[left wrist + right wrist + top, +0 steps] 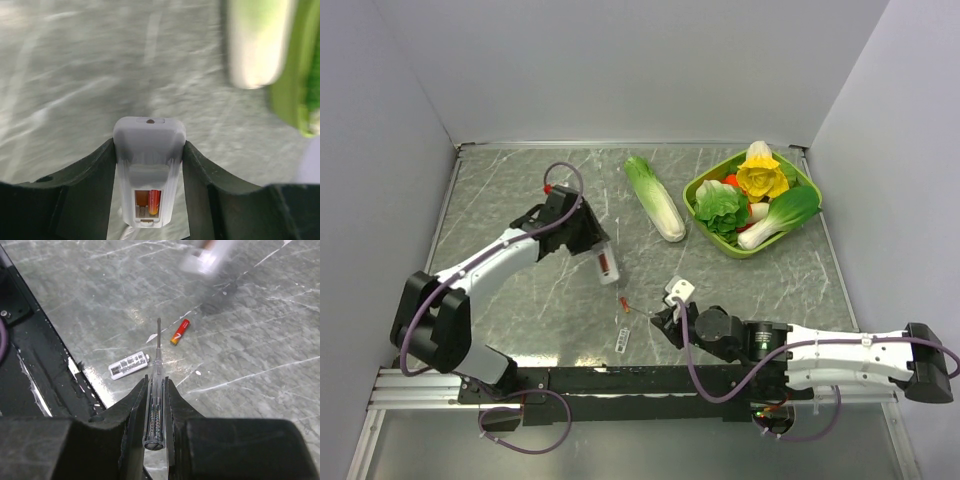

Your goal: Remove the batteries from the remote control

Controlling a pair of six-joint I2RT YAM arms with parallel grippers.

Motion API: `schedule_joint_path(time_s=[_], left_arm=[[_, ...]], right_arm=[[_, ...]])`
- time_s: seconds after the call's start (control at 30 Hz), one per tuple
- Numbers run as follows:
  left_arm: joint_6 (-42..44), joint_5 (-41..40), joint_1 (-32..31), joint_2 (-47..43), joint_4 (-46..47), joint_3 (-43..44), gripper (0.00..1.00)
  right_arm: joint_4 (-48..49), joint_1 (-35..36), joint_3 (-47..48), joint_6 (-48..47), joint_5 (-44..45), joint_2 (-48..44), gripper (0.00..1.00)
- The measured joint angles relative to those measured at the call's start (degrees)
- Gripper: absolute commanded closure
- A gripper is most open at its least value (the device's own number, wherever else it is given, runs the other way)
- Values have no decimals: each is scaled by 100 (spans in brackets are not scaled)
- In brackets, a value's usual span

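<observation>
My left gripper [582, 235] is shut on the remote control [603, 262], a slim white bar held above the table with its open recess up. In the left wrist view the remote control [149, 150] sits clamped between both fingers, and one reddish battery [154, 201] lies in the right slot; the left slot looks empty. Another battery [623, 302] lies loose on the table, also seen from the right wrist as the battery [180, 331]. My right gripper [156, 382] is shut on a clear-handled screwdriver [156, 390] whose tip points towards that battery.
The flat whitish cover [623, 338] with a printed label lies near the front edge, close to the black rail. A long pale-green cabbage [655, 198] lies at the back, beside a green bowl [692, 198] holding several vegetables.
</observation>
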Motion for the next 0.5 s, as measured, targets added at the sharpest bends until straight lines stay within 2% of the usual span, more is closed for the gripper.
schedule_joint_path(time_s=[0.2, 0.5], left_arm=[[337, -190, 203, -155, -931, -372, 99], [420, -203, 188, 352, -1388, -776, 99]], right_arm=[[81, 0, -103, 46, 4, 46, 100], [87, -2, 721, -306, 13, 1233, 100]])
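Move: The left hand holds the opened remote control and takes it to bare table roughly 9 cm back, 5 cm left and 13 cm down. The loose red battery lies about 12 cm back and 6 cm right of this hand, the white cover some 9 cm farther back, both on the table. From the right hand, holding the screwdriver, the remote is about 14 cm ahead, 13 cm left and 4 cm lower; the loose battery 7 cm ahead, 10 cm left. Down, back and to its left swings the left hand, fast at first and then easing, about 10 cm lower in all. It keeps its pinch on the remote and tips its fingers some 20 degrees more downward with a roll, bringing the remote towards the table left of the loose battery. The right hand dips about 1 cm, comes back up and goes roughly 3 cm left, screwdriver still gripped. ##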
